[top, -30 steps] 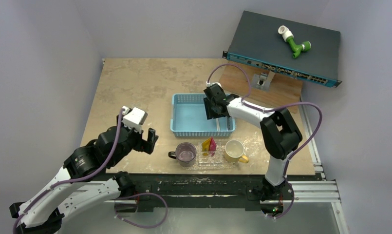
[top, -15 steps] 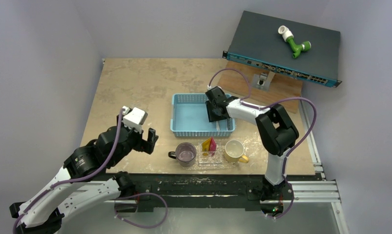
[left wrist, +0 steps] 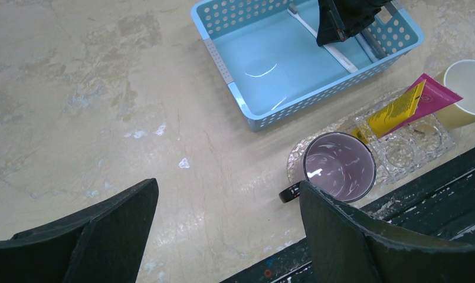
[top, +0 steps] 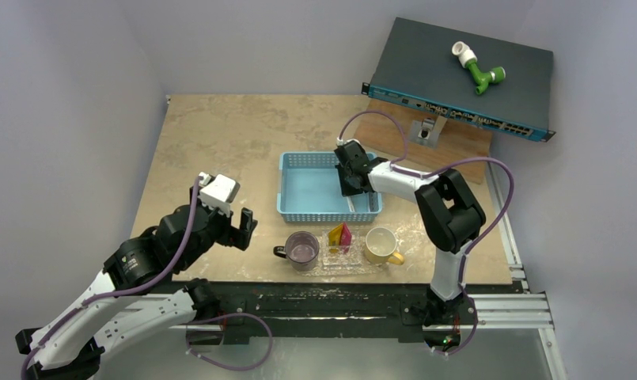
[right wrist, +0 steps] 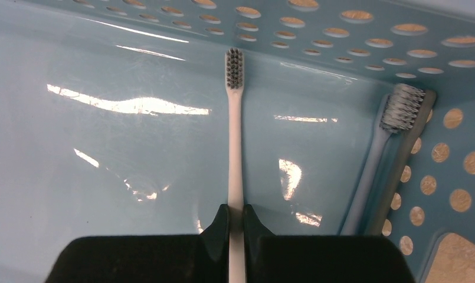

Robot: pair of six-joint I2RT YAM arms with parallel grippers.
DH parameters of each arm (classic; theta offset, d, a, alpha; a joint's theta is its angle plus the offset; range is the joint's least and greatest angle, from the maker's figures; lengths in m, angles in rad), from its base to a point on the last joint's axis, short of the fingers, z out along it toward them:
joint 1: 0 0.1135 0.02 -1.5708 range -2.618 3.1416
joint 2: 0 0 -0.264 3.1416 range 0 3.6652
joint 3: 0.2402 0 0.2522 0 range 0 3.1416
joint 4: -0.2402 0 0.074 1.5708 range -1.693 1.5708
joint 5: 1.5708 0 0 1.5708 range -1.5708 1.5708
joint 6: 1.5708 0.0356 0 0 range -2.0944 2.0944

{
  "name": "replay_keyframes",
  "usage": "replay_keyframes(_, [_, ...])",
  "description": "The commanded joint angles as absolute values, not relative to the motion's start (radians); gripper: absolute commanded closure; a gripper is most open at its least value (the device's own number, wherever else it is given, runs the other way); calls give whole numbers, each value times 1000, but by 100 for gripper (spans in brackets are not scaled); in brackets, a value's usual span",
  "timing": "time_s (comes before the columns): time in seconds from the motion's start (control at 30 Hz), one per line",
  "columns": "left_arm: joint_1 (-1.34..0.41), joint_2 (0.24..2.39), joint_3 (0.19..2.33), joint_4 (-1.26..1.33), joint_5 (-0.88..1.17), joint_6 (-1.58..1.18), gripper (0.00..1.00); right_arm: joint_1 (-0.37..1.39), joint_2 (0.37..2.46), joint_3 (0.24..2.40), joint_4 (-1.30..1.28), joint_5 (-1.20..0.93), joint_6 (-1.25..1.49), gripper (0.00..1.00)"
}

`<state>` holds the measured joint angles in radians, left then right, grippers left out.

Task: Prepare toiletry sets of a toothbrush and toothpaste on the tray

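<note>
In the right wrist view my right gripper point(right wrist: 235, 207) is shut on the handle of a white toothbrush point(right wrist: 235, 135) lying on the floor of the light-blue basket point(right wrist: 341, 35). Two more toothbrushes point(right wrist: 373, 168) lie along the basket's right wall. From above, the right gripper point(top: 350, 184) sits low in the basket's right end point(top: 311, 190). A yellow toothpaste point(left wrist: 394, 109) and a pink toothpaste point(left wrist: 432, 97) lie side by side on the clear tray point(left wrist: 412, 147). My left gripper point(left wrist: 229, 186) hangs open over bare table, left of the tray point(top: 339, 267), holding nothing.
A purple mug point(top: 302, 250) stands at the tray's left end and a yellow mug point(top: 381, 245) at its right end. A dark network switch point(top: 457, 75) with a green pipe fitting point(top: 481, 71) sits raised at the back right. The table's front edge lies just below the tray.
The right gripper's jaws have closed onto the white toothbrush in the basket, after a small shift over it. The left arm has not moved.
</note>
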<state>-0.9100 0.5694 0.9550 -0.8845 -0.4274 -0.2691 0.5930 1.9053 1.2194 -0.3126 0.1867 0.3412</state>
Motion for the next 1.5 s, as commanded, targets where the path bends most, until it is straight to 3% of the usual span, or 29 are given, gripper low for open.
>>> replay_keyframes(0.0, [-905, 568, 955, -858, -429, -255, 11, 593, 1927, 1191, -345, 186, 328, 100])
replay_keyframes(1.17, [-905, 531, 954, -859, -420, -251, 11, 659, 1400, 1136, -247, 231, 322, 100])
replay_keyframes(1.47, [-906, 531, 957, -857, -390, -253, 11, 760, 1278, 1164, -287, 208, 277, 100])
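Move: The white toothbrush is already pinched in the right hand, down at the basket floor. From that hand the tray's middle lies about 15 cm back and 1 cm left, at roughly its height. The yellow mug is some 13 cm back and 8 cm right, the purple mug 14 cm back and 11 cm left, both about 4 cm higher. From the left hand, the tray is about 2 cm ahead, 22 cm right and 24 cm below. The white toothbrush, still pinched between the right fingers, is first drawn back about 1.5 cm along the basket floor, then lifted some 20 cm up and out of the basket, easing back a little more at the end. The wrist tips the fingers up by roughly 30 degrees towards level on the way, rolling its left side up slightly; the grip stays shut. ##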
